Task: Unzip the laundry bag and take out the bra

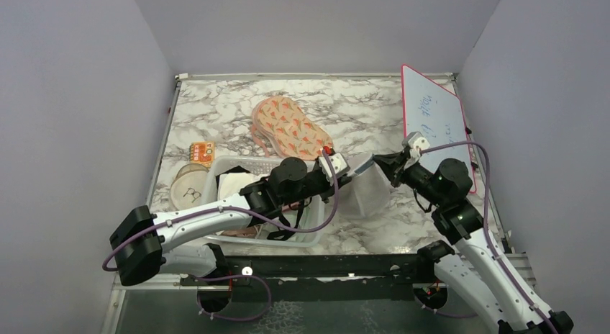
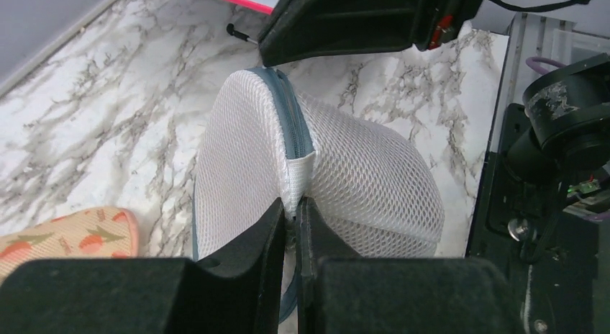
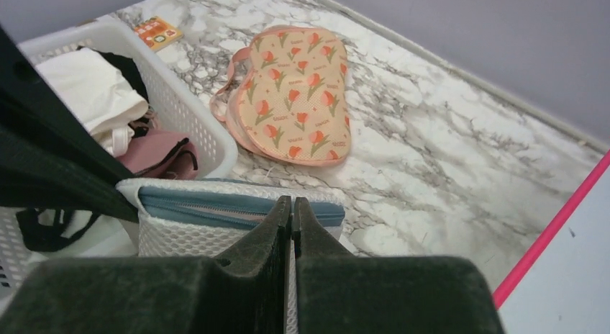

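Note:
The laundry bag [image 1: 368, 196], a white mesh cylinder with grey-blue piping, hangs above the marble table between my two grippers. My left gripper [image 2: 293, 206] is shut on a fold of the mesh beside the piping [image 2: 291, 125]; in the top view it [image 1: 351, 170] is at the bag's left top. My right gripper [image 3: 291, 204] is shut on the bag's grey-blue zipper strip [image 3: 208, 208]; the pull is hidden by the fingers. A narrow gap shows in the zipper left of the fingers. The dark red bra is not in view.
A white slatted basket [image 1: 288, 242] stands left of the bag, holding a white cloth [image 3: 86, 96] and a dusty pink garment [image 3: 155, 152]. A peach tulip-print pouch [image 1: 291, 127] lies behind. A pink-edged whiteboard [image 1: 435, 122] leans at the right. An orange packet [image 1: 202, 152] sits at the left.

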{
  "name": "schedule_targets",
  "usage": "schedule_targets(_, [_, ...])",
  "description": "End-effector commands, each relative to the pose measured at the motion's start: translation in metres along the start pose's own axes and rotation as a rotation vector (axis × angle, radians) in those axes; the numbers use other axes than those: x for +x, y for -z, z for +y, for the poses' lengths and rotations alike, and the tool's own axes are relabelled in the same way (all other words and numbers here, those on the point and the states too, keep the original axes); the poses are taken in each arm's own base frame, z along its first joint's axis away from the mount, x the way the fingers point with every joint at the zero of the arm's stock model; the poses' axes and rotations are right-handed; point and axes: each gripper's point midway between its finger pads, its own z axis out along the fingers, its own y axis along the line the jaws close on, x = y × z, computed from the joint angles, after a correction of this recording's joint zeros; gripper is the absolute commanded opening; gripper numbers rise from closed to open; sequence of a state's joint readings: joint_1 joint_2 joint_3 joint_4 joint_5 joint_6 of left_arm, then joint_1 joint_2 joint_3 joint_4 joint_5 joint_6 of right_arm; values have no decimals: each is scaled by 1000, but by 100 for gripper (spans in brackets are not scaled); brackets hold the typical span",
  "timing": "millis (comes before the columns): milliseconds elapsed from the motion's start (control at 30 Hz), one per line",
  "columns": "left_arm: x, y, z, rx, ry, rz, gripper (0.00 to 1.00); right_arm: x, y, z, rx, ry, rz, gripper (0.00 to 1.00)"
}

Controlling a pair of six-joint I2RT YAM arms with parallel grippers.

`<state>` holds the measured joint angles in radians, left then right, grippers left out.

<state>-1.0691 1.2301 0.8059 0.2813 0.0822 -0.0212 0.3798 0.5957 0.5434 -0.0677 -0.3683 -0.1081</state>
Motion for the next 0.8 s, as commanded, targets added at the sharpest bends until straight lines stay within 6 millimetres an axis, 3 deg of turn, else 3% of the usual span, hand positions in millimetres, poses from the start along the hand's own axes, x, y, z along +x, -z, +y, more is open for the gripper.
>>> schedule_targets(0, [-37,8,-10,64,-134,-158,0,-6,-8,-13,103,-245,33,1])
schedule_targets(133, [-26,6,-7,57,-194,-141,0,0,-16,-12,111,-371,142,1])
schedule_targets(200, [-20,2,6,-14,-171,-111,0,-3,-19,7,-20,-340,150,1])
schedule_targets(267, [-15,-1,15,-77,-110,-92,11,-9,-23,14,-74,-333,113,1])
schedule_targets(367, [-7,-9,6,-33,-67,-70,12,-7,-29,18,-103,-360,117,1])
schedule_targets(500, [-1,-19,-10,45,-10,-42,38,-2,-33,25,-151,-379,152,1])
schedule_targets(633, [-3,-22,-9,37,24,-37,61,-1,-33,27,-164,-373,153,1])
schedule_targets(767, [-10,-25,7,-38,100,-31,67,1,-32,36,-220,-372,163,1])
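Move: Both grippers are shut on the zip edge of the laundry bag. The bag's middle hangs about 9 cm below the left hand and some 4 cm to its right, level with it; from the right hand it lies about 5 cm back, 3 cm left and 9 cm down. The white basket's middle is roughly 24 cm left of the left hand, 1 cm back and 18 cm below; the tulip-print pouch lies about 20 cm ahead, 16 cm left and 22 cm below it. Keep the right gripper pinched on the zip and draw it a little farther forward, then bring it about 3 cm left and 2 cm down towards the left hand, tipping its fingers down some 25 degrees. Meanwhile open the left gripper to about two-thirds, letting go of the bag's edge, and lower it 2 to 3 cm and slightly right towards the bag. ##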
